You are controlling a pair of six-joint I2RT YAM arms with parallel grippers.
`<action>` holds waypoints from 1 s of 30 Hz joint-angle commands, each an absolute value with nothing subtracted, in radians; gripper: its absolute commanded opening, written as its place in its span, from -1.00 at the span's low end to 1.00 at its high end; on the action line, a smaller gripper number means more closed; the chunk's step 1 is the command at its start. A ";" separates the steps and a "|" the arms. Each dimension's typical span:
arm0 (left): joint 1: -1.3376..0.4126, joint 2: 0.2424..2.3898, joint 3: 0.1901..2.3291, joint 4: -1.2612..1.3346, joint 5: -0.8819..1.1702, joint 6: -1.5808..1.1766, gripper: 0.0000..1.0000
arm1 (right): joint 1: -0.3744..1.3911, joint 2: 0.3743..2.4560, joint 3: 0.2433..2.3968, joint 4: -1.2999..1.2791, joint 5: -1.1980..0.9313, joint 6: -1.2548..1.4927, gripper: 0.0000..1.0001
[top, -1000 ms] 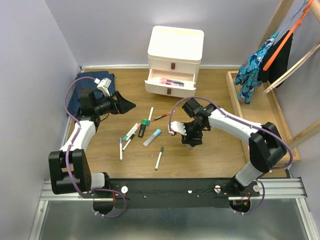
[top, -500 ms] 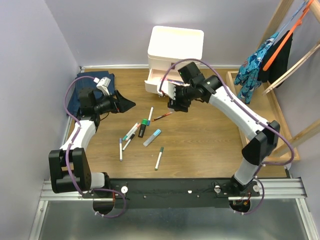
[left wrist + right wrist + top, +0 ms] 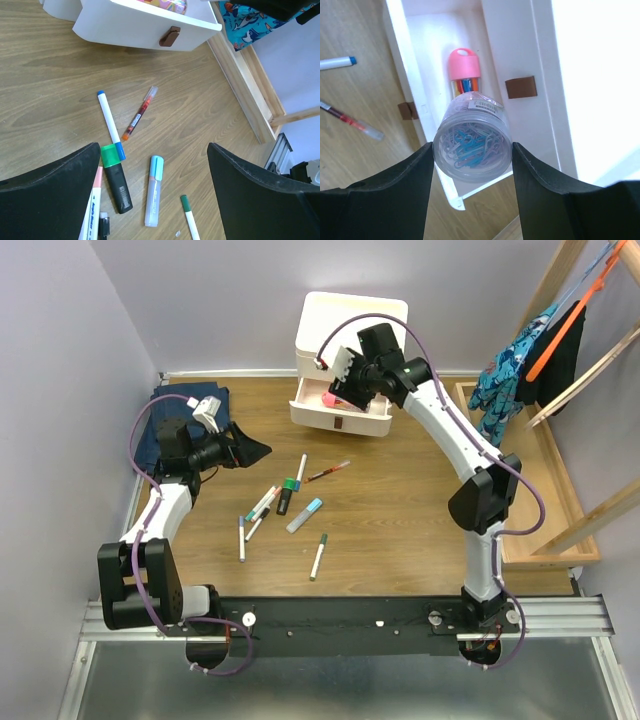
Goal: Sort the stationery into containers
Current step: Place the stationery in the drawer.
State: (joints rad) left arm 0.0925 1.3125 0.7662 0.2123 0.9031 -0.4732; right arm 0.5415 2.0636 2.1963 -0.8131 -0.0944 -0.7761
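Note:
My right gripper (image 3: 472, 150) is shut on a small clear round jar (image 3: 472, 142) of coloured paper clips, held over the open middle drawer (image 3: 437, 30) of the cream-white cabinet (image 3: 352, 325). A pink-capped tube (image 3: 464, 67) lies inside that drawer. On the table lie a blue-capped white pen (image 3: 110, 122), a red pen (image 3: 140, 112), a green-capped black highlighter (image 3: 116, 177), a light-blue highlighter (image 3: 154, 192) and a green-capped pen (image 3: 189, 215). My left gripper (image 3: 152, 150) hovers open above and left of these pens, holding nothing.
Folded blue jeans (image 3: 165, 425) lie at the far left under the left arm. A shallow wooden tray (image 3: 540, 470) runs along the right side, with clothes (image 3: 520, 360) hanging above it. More pens (image 3: 255, 510) are scattered in the middle.
My right arm has carried the jar from low over the middle of the table up and back to the cabinet, over the open drawer. The left arm has not moved.

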 commanded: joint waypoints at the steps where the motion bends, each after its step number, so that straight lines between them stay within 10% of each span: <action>1: 0.100 1.290 0.753 0.235 0.913 -0.474 0.94 | 0.549 2.120 2.256 -0.709 -0.057 -0.749 0.02; 30: 0.129 1.350 0.781 0.212 0.910 -0.462 0.94 | 0.580 2.384 2.418 -0.577 -0.247 -0.569 0.15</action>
State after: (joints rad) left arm 0.1169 1.3354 0.7605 0.2150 0.9031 -0.4725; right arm 0.5739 2.3455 2.3760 -0.6128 -0.2317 -0.5854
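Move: The right gripper holds the paper-clip jar in front of and above the open drawer. The drawer's empty left end lies about 6 cm ahead, 9 cm left and 13 cm below. The pink-capped bottle, already in the drawer, lies 8 cm to the right of that end, level with it fore and aft. The closed upper drawer's front is roughly 11 cm ahead of the hand, 2 cm left and 4 cm below. From the left gripper, the empty end is some 17 cm ahead, 12 cm right and 8 cm lower. Carry the jar with the right gripper about 8 cm left, past the pink-capped bottle's cap to the drawer's empty left end. Sink some 5 cm as you go, more steeply at the end, and reach about 5 cm forward before easing back slightly. Tilt the hand about 15 degrees, its left side rising, and keep the grip on the jar. ##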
